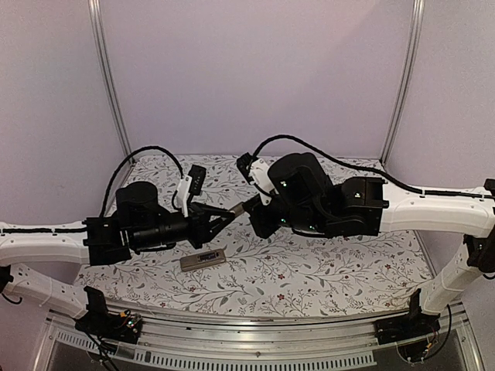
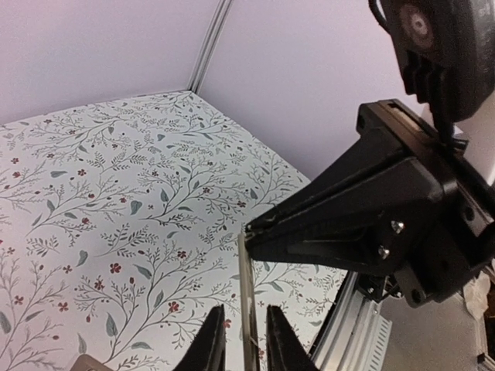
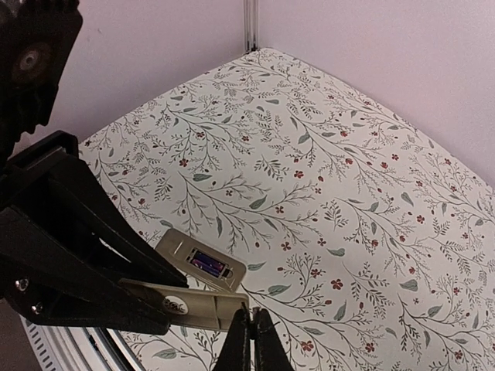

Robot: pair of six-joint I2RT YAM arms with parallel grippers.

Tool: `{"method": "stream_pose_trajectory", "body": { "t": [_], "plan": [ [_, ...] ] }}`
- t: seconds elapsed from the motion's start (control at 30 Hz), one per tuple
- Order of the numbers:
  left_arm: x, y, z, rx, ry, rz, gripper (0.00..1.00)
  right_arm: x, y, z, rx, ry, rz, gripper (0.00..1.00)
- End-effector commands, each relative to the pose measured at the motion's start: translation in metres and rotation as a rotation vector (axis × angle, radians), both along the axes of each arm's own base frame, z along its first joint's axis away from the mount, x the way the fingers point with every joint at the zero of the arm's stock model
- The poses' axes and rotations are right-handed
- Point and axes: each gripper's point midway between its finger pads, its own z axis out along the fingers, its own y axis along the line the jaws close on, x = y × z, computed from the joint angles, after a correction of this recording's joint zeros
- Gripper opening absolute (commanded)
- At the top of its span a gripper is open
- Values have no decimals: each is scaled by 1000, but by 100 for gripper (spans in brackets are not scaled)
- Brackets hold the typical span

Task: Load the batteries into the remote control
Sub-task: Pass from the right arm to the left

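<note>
The remote control lies on the floral table with its grey-tan underside up. In the right wrist view its compartment is uncovered, with dark purplish batteries inside. A separate grey-tan cover piece hangs in the air above it, between both arms. My right gripper is shut on the cover's right end. My left gripper closes on the cover's flat faces, and the cover shows edge-on between its fingers. From above, the two grippers meet over the table's middle.
The floral sheet ends at lilac walls behind and on both sides, with metal posts in the back corners. A metal rail runs along the near edge between the arm bases. Black cables loop above both wrists.
</note>
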Motion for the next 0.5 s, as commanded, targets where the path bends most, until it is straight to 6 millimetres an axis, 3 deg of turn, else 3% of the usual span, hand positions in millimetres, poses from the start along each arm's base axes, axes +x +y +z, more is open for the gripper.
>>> {"method": "stream_pose_trajectory", "body": {
  "t": [0.0, 0.13, 0.33, 0.37, 0.47],
  "plan": [
    [7, 5, 11, -14, -25, 30, 13, -6, 3, 7, 22, -11, 27, 0],
    [5, 2, 12, -23, -25, 9, 1, -7, 4, 10, 27, -11, 35, 0],
    [4, 3, 12, -15, -40, 7, 0, -9, 4, 12, 31, -9, 47, 0],
    [4, 4, 13, -4, -55, 2, 0, -12, 4, 12, 25, -5, 60, 7],
    [-1, 10, 14, 98, -180, -28, 0, -19, 2, 18, 10, 13, 114, 39]
  ]
}}
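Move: Between the two grippers the battery cover hangs in the right fingers, its middle about 1 cm ahead and 2 cm to the right of the left hand, at the same height. The remote control lies on the table about 11 cm to the left hand's left, 6 cm farther out and some 24 cm below. From the right hand the cover's middle is roughly 2 cm left and 1 cm back, about level. Closing its parted fingers the rest of the way, the left hand pinches the near end of the battery cover and otherwise stays in place. The right hand holds its end still until that grip is made, then late on opens its fingers to about a quarter and lets go, shifting barely 0.5 cm. ##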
